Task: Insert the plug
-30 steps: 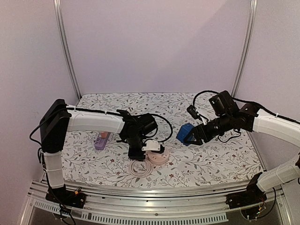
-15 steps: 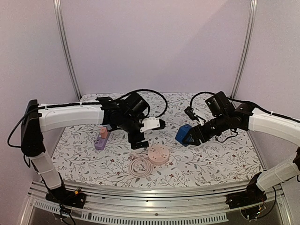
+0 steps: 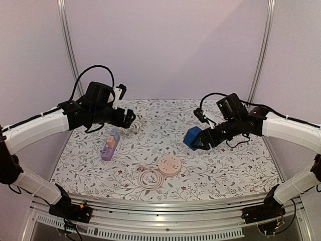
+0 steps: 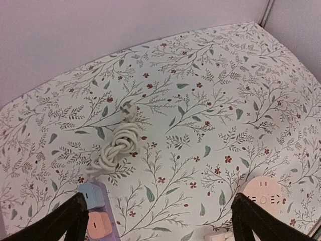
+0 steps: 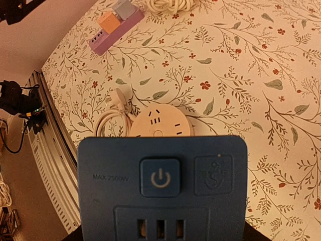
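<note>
A white plug (image 3: 142, 168) lies flat on the floral cloth at the end of a coiled cord (image 3: 149, 179), just left of a round pink socket (image 3: 169, 165). The right wrist view shows the same plug (image 5: 119, 98) and socket (image 5: 159, 122). My left gripper (image 3: 129, 119) hangs open and empty over the back left, well away from the plug; its dark fingers (image 4: 64, 225) frame a knotted white cable bundle on the cloth. My right gripper (image 3: 204, 139) is shut on a blue power cube (image 3: 192, 138), held above the cloth right of the socket. The cube's (image 5: 163, 186) switch and slots face the camera.
A purple power strip (image 3: 109, 146) carrying a blue and an orange adapter lies at the left. A knotted white cable bundle (image 3: 136, 125) rests behind it, below my left gripper. Metal frame posts (image 3: 70, 50) stand at the back corners.
My left gripper has opened, lifted off the white plug and swung up to the back left. The right arm has drifted slightly left with the blue cube.
</note>
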### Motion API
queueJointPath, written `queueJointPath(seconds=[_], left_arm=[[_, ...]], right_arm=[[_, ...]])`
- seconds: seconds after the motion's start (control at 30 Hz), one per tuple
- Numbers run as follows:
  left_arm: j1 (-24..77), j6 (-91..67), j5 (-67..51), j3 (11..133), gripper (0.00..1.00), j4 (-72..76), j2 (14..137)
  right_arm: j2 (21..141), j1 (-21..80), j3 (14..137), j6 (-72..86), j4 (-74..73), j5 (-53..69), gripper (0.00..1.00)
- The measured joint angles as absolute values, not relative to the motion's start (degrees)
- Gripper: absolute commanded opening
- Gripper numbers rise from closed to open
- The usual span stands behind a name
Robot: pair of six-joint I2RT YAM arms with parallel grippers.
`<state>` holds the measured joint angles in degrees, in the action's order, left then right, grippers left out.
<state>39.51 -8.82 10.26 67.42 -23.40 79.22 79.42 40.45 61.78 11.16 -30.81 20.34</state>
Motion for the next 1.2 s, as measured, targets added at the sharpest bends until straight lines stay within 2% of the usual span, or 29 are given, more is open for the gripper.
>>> queueJointPath(seconds=[0.13, 0.4, 0.87, 1.2], left_arm=[[37.6, -16.4, 15.0, 60.1, 1.00, -23.6, 74.0], [36.6, -28.1, 23.0, 56.8, 0.99, -24.7, 58.1], [34.8, -33.1, 10.8, 57.8, 0.99, -37.8, 56.9], [37.7, -33.2, 7.9, 57.8, 0.94, -42.1, 55.8]], right_arm=[[81.5, 41.3, 64.1, 8.9, -30.6, 20.2, 0.00], [87.0, 46.0, 65.2, 5.9, -29.7, 20.1, 0.00], [95.9, 48.0, 65.2, 3.8, -27.7, 20.4, 0.00], [100.0, 48.0, 65.3, 4.8, -25.8, 20.2, 0.00]])
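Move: The blue plug cube is still held in the right hand. The round socket it is being taken to lies about 9 cm to that hand's left, level with it fore and aft, and roughly 16 cm below. The socket's coiled cable sits some 16 cm to the left and 5 cm nearer the base. For the left hand, empty and open, the round socket is about 16 cm to the right, 9 cm back and 22 cm below. Still gripping the blue plug cube, the right hand carries it left about 6 cm, edging back slightly, then down some 10 cm towards the round socket's right side, fingers tipping steeper and turning some 12 degrees counter-clockwise. The left hand, wide open, swings left and up away from the socket, then draws back and sinks to its starting height. ##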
